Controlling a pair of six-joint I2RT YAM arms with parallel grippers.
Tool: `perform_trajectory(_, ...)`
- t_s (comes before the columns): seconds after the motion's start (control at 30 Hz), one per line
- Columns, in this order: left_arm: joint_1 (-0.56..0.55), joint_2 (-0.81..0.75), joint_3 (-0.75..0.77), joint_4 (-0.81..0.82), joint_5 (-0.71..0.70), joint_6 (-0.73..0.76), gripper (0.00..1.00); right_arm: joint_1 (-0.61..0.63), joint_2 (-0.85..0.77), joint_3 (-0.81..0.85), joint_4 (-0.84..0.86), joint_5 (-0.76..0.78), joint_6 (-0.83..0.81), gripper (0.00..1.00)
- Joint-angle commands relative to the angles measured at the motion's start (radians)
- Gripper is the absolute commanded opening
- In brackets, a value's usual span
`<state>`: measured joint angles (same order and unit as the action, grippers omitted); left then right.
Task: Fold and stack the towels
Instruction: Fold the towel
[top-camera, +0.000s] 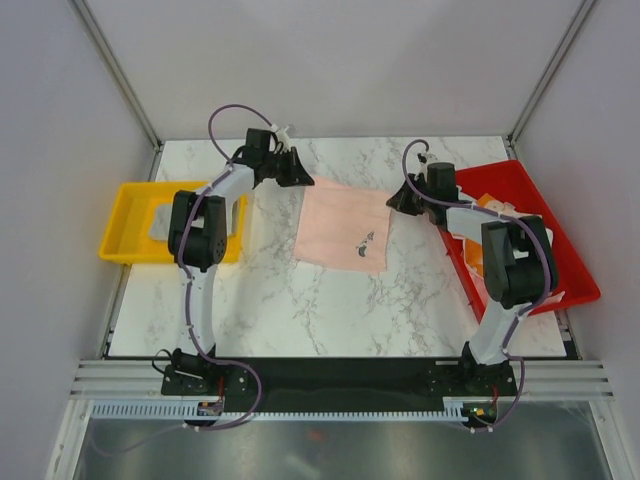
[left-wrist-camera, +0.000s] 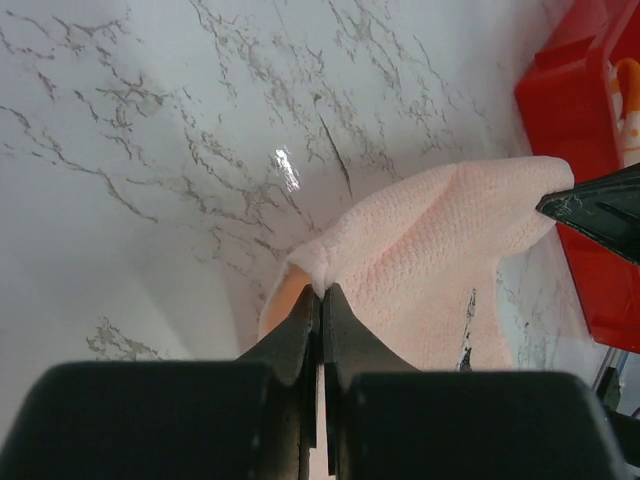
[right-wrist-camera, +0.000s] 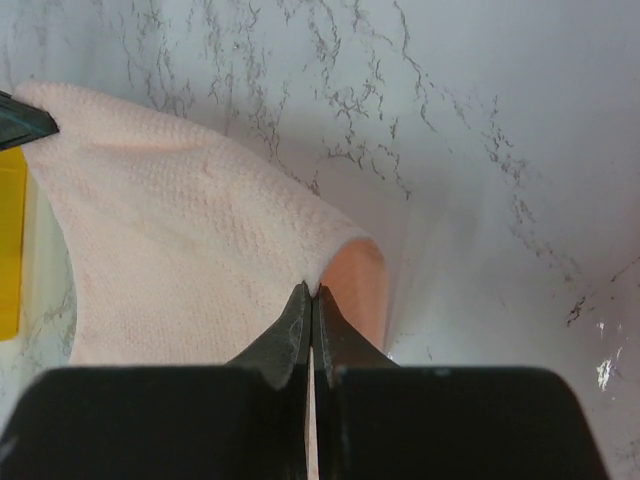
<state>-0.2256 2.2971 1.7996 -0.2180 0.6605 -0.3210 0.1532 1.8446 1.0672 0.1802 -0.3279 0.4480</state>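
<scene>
A pale pink towel (top-camera: 343, 225) lies spread in the middle of the marble table, with a small dark mark near its front right. My left gripper (top-camera: 304, 178) is shut on its far left corner, seen pinched in the left wrist view (left-wrist-camera: 322, 288). My right gripper (top-camera: 397, 201) is shut on its far right corner, seen in the right wrist view (right-wrist-camera: 311, 290). Both held corners are lifted slightly off the table. The pink towel fills only part of the left wrist view (left-wrist-camera: 430, 260) and the right wrist view (right-wrist-camera: 180, 250). More towels, orange and white (top-camera: 478, 232), lie in the red bin, partly hidden by the right arm.
A yellow bin (top-camera: 130, 222) holding a grey-white cloth (top-camera: 158, 222) sits at the left table edge. A red bin (top-camera: 545, 225) sits at the right edge. White walls enclose the table on three sides.
</scene>
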Motion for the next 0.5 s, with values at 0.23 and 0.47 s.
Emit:
perform_trajectory(0.23, 0.003, -0.321, -0.196, 0.104, 0.100, 0.016, 0.02, -0.003, -0.301, -0.122, 0.094, -0.066, -0.019, 0.00)
perform_trajectory(0.47, -0.001, -0.594, -0.367, 0.106, 0.212, -0.108, 0.02, -0.003, -0.643, -0.191, 0.028, -0.129, 0.005, 0.00)
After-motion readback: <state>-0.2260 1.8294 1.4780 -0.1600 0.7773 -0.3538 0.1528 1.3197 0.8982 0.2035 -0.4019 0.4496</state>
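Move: Both grippers are already shut on the pink towel's far corners, about 4 cm above the table. Its middle lies about 9 cm back and 8 cm right of the left hand; from the right hand it is roughly 5 cm back and 12 cm left. The yellow bin's middle is some 34 cm left and 6 cm back of the left hand. The red bin's middle is about 31 cm right and 7 cm back of the right hand. Still pinching the far corners between shut fingers, both hands hoist the pink towel and draw it back towards the bases, slowly at first, then fast. The left rises about 13 cm and comes back 8 or 9, the right some 16 up and 6 back; the right wrist tips its fingers upward about 20 degrees, the left's roughly 10. ##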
